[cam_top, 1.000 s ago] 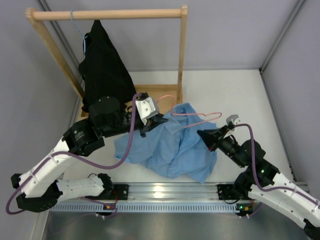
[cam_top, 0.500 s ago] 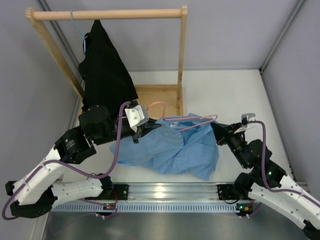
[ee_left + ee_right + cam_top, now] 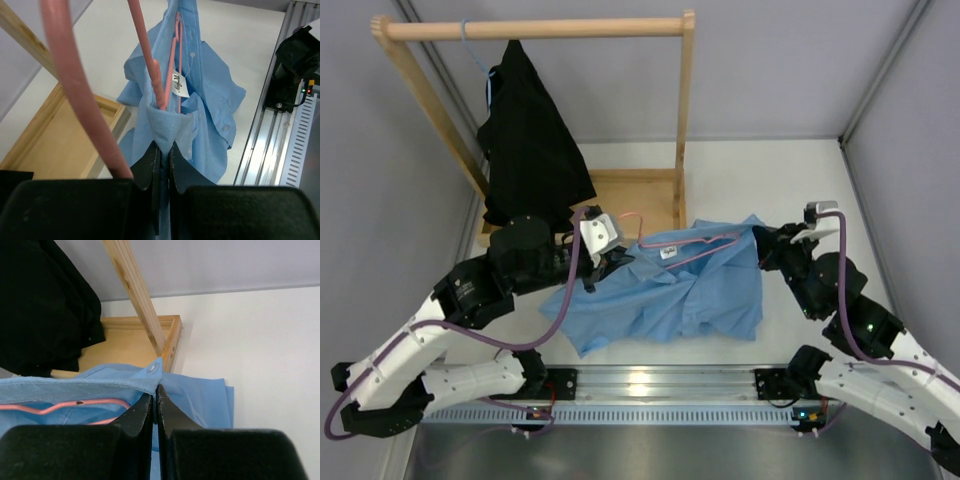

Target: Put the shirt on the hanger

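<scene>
The light blue shirt (image 3: 670,300) hangs stretched between both grippers, its lower part lying crumpled on the table. My left gripper (image 3: 610,262) is shut on the collar fabric (image 3: 162,125). Beside the white neck label (image 3: 180,85), the pink hanger (image 3: 150,65) runs down into the neck opening. My right gripper (image 3: 763,240) is shut on the shirt's far edge (image 3: 152,377) by a button. The hanger's wire (image 3: 705,236) lies across the top of the shirt, and in the right wrist view the hanger (image 3: 75,404) shows inside the fabric.
A wooden rack (image 3: 685,110) stands at the back with a black garment (image 3: 525,140) on a thin blue hanger (image 3: 475,55). Its wooden base (image 3: 630,190) lies just behind the shirt. A metal rail (image 3: 650,385) runs along the near table edge.
The right gripper has moved back and to the right with the shirt's edge. The left gripper shifted slightly left. The shirt went from a crumpled heap to a wide spread between them.
</scene>
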You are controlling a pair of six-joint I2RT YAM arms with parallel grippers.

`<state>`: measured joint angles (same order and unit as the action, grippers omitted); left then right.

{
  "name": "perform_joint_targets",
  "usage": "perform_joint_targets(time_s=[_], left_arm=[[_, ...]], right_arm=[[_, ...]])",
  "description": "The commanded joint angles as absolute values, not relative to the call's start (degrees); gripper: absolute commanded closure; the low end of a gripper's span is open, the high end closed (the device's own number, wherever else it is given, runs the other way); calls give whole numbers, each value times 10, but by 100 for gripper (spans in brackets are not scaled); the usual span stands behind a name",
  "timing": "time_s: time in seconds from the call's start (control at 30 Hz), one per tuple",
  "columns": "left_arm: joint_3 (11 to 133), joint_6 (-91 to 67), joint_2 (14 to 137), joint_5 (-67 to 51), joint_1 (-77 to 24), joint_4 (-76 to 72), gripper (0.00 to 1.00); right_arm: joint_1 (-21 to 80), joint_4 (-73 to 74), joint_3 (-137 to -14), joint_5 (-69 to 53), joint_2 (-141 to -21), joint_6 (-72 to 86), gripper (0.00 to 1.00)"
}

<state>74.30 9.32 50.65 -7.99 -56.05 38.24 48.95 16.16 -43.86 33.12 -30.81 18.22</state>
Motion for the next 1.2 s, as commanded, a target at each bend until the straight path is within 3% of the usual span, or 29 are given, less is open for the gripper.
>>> perform_joint_targets(time_s=[0.0, 0.37, 0.53, 0.63, 0.73, 0.87, 0.9, 1.0, 1.03, 1.1, 1.13, 1.17], left_arm=[[745, 95, 506, -21, -561, 421, 100], [781, 37, 569, 179, -565, 432, 100], [778, -32, 569, 104, -565, 312, 100], [745, -67, 551, 27, -565, 195, 100], [722, -95, 535, -30, -565, 96, 100], [753, -107, 548, -68, -564, 74, 100], [760, -107, 554, -70, -564, 76, 100], [760, -113, 557, -72, -564, 68, 100], [755, -115, 555, -72, -564, 59, 100], [746, -115, 550, -62, -564, 48, 100], [747, -107, 551, -61, -564, 52, 100], [751, -102, 555, -61, -563, 58, 100]], right_arm=[[475, 183, -492, 398, -336, 123, 100], [475, 193, -529, 217, -375, 146, 100], [478, 62, -442, -68, -359, 205, 100], [495, -71, -365, -130, -345, 280, 100], [520, -115, -324, -106, -334, 305, 100], [531, -71, -318, -30, -313, 285, 100], [532, -64, -316, -19, -296, 283, 97], [532, -35, -316, 15, -267, 279, 68], [532, -26, -316, 21, -261, 278, 51], [531, 18, -318, 23, -238, 274, 41], [532, 38, -323, 25, -229, 272, 30], [532, 60, -326, 26, -215, 271, 28]])
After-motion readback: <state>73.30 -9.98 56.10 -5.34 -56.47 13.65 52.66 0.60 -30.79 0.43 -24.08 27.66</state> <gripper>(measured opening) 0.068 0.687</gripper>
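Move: The right hand already pinches the shirt's front edge; the hanger's right end, which the edge must pass over, lies about 4 cm to its left, level with it fore and aft and some 2 cm lower. The shirt's size tag is about 18 cm left, 2 cm back and 3 cm below. From the left hand, which holds collar and hanger neck, that end lies some 20 cm right and 4 cm ahead at similar height; the hook rises about 7 cm straight ahead and 3 cm above. Still pinching the shirt's front edge, the right hand edges slightly forward, then sweeps it left, back and down across the hanger's right end, about 12 cm leftward, before opening to let go, rising and easing right. The left hand keeps its grip on collar and hanger, pushing them about 5 cm forward and down, then lifting them some 10 cm while swinging right and a little back, its fingers tipping up. ##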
